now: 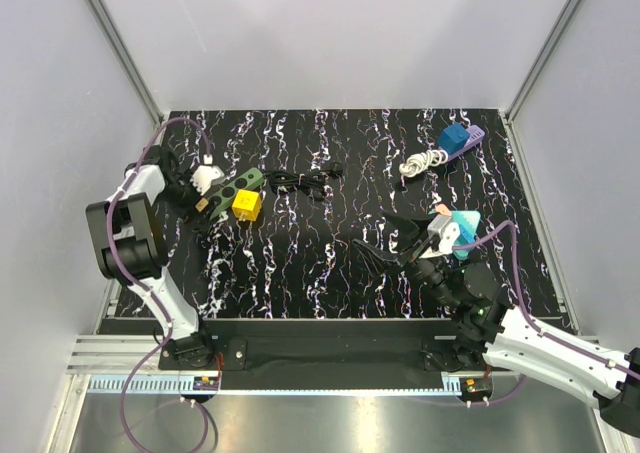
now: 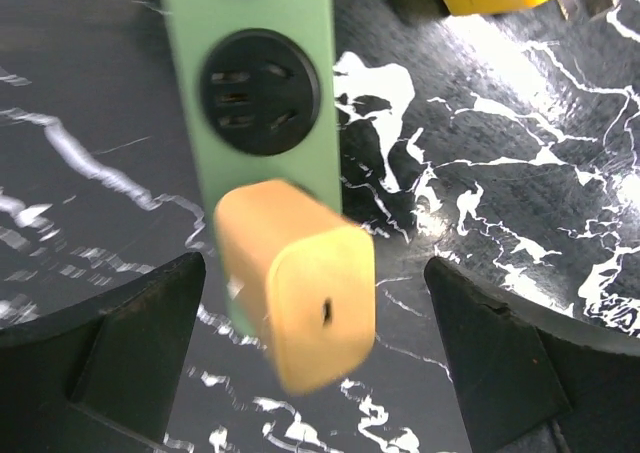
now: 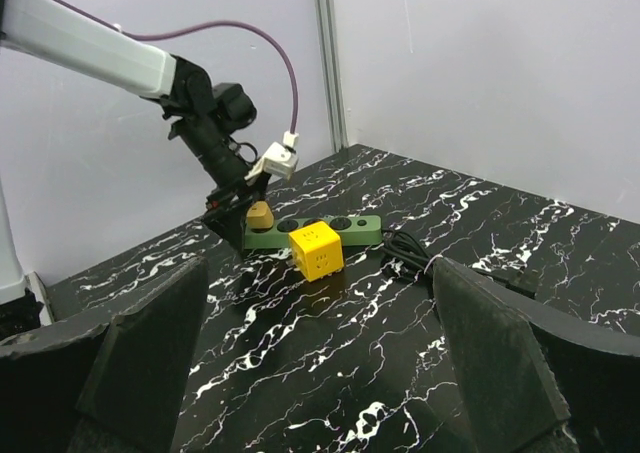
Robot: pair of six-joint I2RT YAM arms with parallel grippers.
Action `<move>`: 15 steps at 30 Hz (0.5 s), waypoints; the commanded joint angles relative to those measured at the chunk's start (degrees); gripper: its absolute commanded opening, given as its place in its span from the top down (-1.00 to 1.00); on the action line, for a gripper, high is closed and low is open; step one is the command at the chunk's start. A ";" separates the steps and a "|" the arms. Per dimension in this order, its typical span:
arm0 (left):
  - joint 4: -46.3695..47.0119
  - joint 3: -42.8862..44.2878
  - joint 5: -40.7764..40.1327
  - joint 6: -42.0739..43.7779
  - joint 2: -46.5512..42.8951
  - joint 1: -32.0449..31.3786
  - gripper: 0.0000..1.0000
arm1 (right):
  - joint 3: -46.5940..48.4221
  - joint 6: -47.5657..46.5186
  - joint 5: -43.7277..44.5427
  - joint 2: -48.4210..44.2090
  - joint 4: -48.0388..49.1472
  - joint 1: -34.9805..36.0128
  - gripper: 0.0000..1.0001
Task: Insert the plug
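A tan plug (image 2: 300,283) stands on the end socket of the green power strip (image 2: 265,73). My left gripper (image 2: 315,323) is open around it, with a gap between each black finger and the plug. The right wrist view shows the same plug (image 3: 260,215) upright on the strip (image 3: 330,229), with the left gripper (image 3: 235,208) over it. From above, the left gripper (image 1: 205,208) is at the strip's (image 1: 236,186) left end. My right gripper (image 1: 400,238) hovers open over the table's right middle, its jaws (image 3: 320,353) holding nothing.
A yellow cube adapter (image 1: 247,204) lies against the strip's near side. The strip's black cable (image 1: 300,181) is coiled to its right. A blue adapter (image 1: 455,138) with a white cord (image 1: 422,160) lies at the back right. Grey walls enclose the black marbled table (image 1: 330,273).
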 commanded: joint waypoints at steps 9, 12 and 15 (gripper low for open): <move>10.13 -4.41 2.00 -10.19 -11.51 1.37 -0.98 | 2.52 -0.73 0.30 1.19 -1.76 0.31 -1.00; 12.59 -5.73 2.10 -13.88 -13.18 0.93 -0.98 | 2.52 -0.73 0.56 1.46 -2.03 0.22 -0.99; 16.28 -6.26 2.27 -17.57 -15.90 0.93 -0.98 | 3.14 -0.38 2.67 1.63 -3.08 0.22 -0.99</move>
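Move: The orange plug sits between the left hand's open fingers on the end of the green strip, about 1 cm ahead, 1 cm right and 2 cm below. The strip's middle lies some 5 cm ahead, 8 cm right and 5 cm below that hand; the yellow cube is roughly 2 cm ahead, 12 cm right and 3 cm lower. From the right hand, the plug is about 18 cm ahead, 44 cm left and 27 cm below. Straight up off the plug, the left hand climbs about 5 cm with a slight drift forward, slowing towards the top. Its already wide-open fingers stay open and clear the plug, while the wrist swings the fingertips forward and turns counter-clockwise, each by some 10 degrees. The empty right hand sinks about 2 cm. ##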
